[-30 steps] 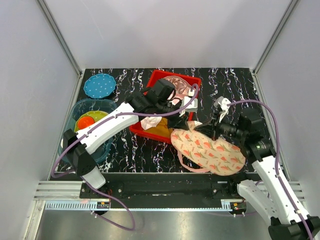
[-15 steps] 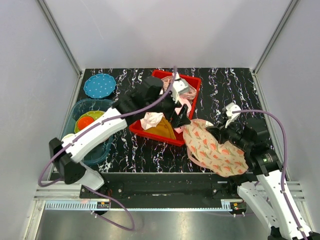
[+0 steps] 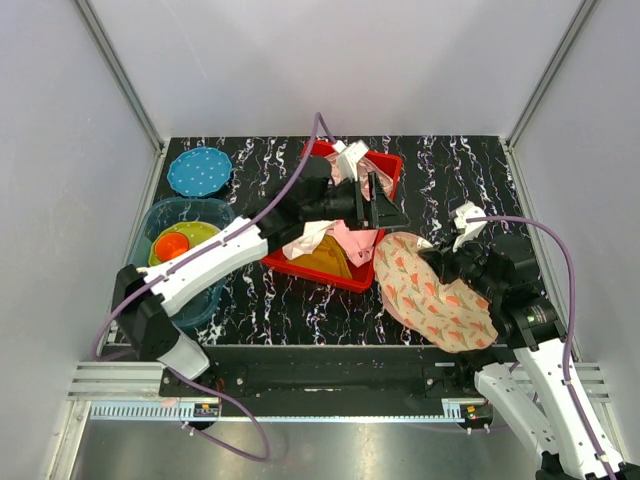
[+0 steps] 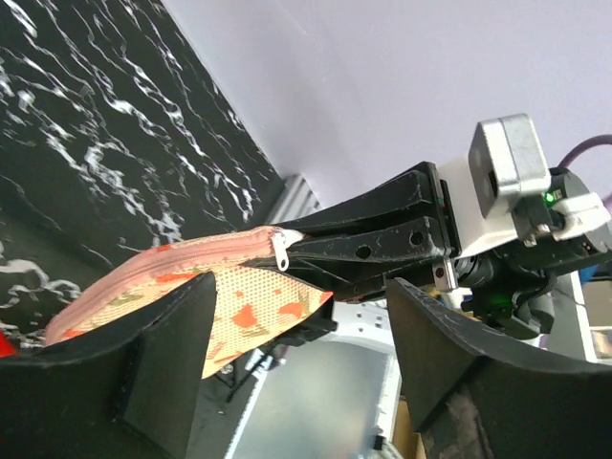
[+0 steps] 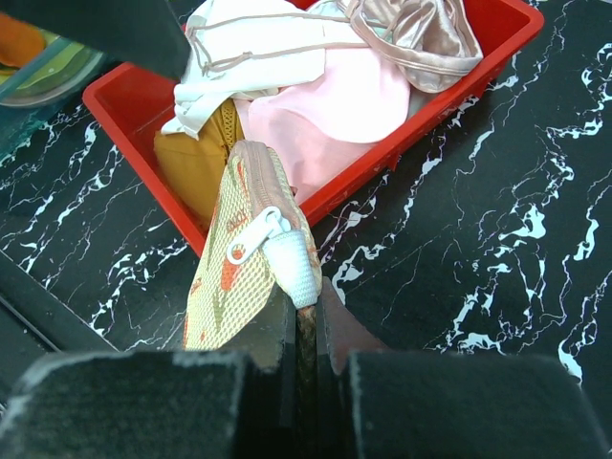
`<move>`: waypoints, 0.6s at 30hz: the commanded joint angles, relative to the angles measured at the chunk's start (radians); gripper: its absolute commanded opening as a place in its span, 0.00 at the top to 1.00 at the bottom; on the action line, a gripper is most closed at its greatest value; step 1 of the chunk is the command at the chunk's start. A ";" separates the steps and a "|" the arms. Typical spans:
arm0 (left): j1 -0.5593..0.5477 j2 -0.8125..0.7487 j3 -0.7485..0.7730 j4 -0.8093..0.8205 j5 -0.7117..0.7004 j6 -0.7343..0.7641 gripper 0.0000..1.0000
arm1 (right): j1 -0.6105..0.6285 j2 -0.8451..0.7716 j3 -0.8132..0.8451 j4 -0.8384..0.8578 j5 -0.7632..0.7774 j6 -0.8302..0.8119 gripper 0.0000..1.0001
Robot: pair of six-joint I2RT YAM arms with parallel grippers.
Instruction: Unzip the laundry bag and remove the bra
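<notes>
The laundry bag, peach with red-orange flowers, lies right of the red bin, its far edge lifted. My right gripper is shut on that edge; in the right wrist view the jaws pinch the fabric just below the white zip end tab and the white zipper pull. My left gripper hovers open over the bin's right side, holding nothing. In the left wrist view its open gripper faces the bag's zipped pink edge with the pull. The bra is hidden.
The red bin holds white, pale-pink, mustard and glossy pink items. A teal bowl with orange contents and a blue dotted plate sit at the left. Grey walls enclose the dark marbled table.
My left gripper opened and drew back from the bag, up over the bin. The bag swung right and turned, still held by the right gripper.
</notes>
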State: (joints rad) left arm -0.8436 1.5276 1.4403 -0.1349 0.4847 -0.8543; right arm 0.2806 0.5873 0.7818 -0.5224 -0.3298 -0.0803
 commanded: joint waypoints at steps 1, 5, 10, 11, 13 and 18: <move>-0.028 0.061 0.005 0.130 0.075 -0.172 0.28 | 0.003 -0.004 0.040 -0.022 0.028 -0.009 1.00; -0.060 0.126 0.022 0.193 0.121 -0.216 0.34 | 0.003 0.017 0.040 -0.022 0.012 -0.012 1.00; -0.077 0.164 0.040 0.193 0.120 -0.218 0.36 | 0.003 0.014 0.043 0.002 0.014 -0.018 1.00; -0.077 0.167 0.045 0.187 0.118 -0.215 0.39 | 0.003 0.016 0.043 0.001 0.014 -0.024 1.00; -0.077 0.172 0.051 0.181 0.117 -0.212 0.42 | 0.003 0.014 0.043 0.002 0.014 -0.026 1.00; -0.077 0.180 0.058 0.178 0.117 -0.213 0.51 | 0.003 0.022 0.043 0.002 0.002 -0.022 1.00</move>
State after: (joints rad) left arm -0.9226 1.7069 1.4490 -0.0185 0.5774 -1.0542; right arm 0.2806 0.6098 0.7822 -0.5213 -0.3252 -0.0860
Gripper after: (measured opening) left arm 0.510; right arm 0.060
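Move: The white zipper pull, sticking out at the end of the laundry bag that the right fingers already pinch, is about 7 cm to the left hand's right, 3 cm back and 6 cm below. The bag's body hangs roughly 10 cm to the left hand's right, 5 cm back and 18 cm below; the red basket's middle is some 18 cm ahead, 13 cm to its left and 28 cm below. From the right hand, the pull is about 2 cm ahead and 3 cm left, level. The zipper pull is being reached by the left hand, which travels about 5 cm to its right and nearly as far down, drawing back some 3 cm and rolling about 15 degrees; its fingers narrow from three-quarters to half open, bringing their tips around the tab without shutting. The right hand stays, keeping its pinch on the bag's end beside the zip. ##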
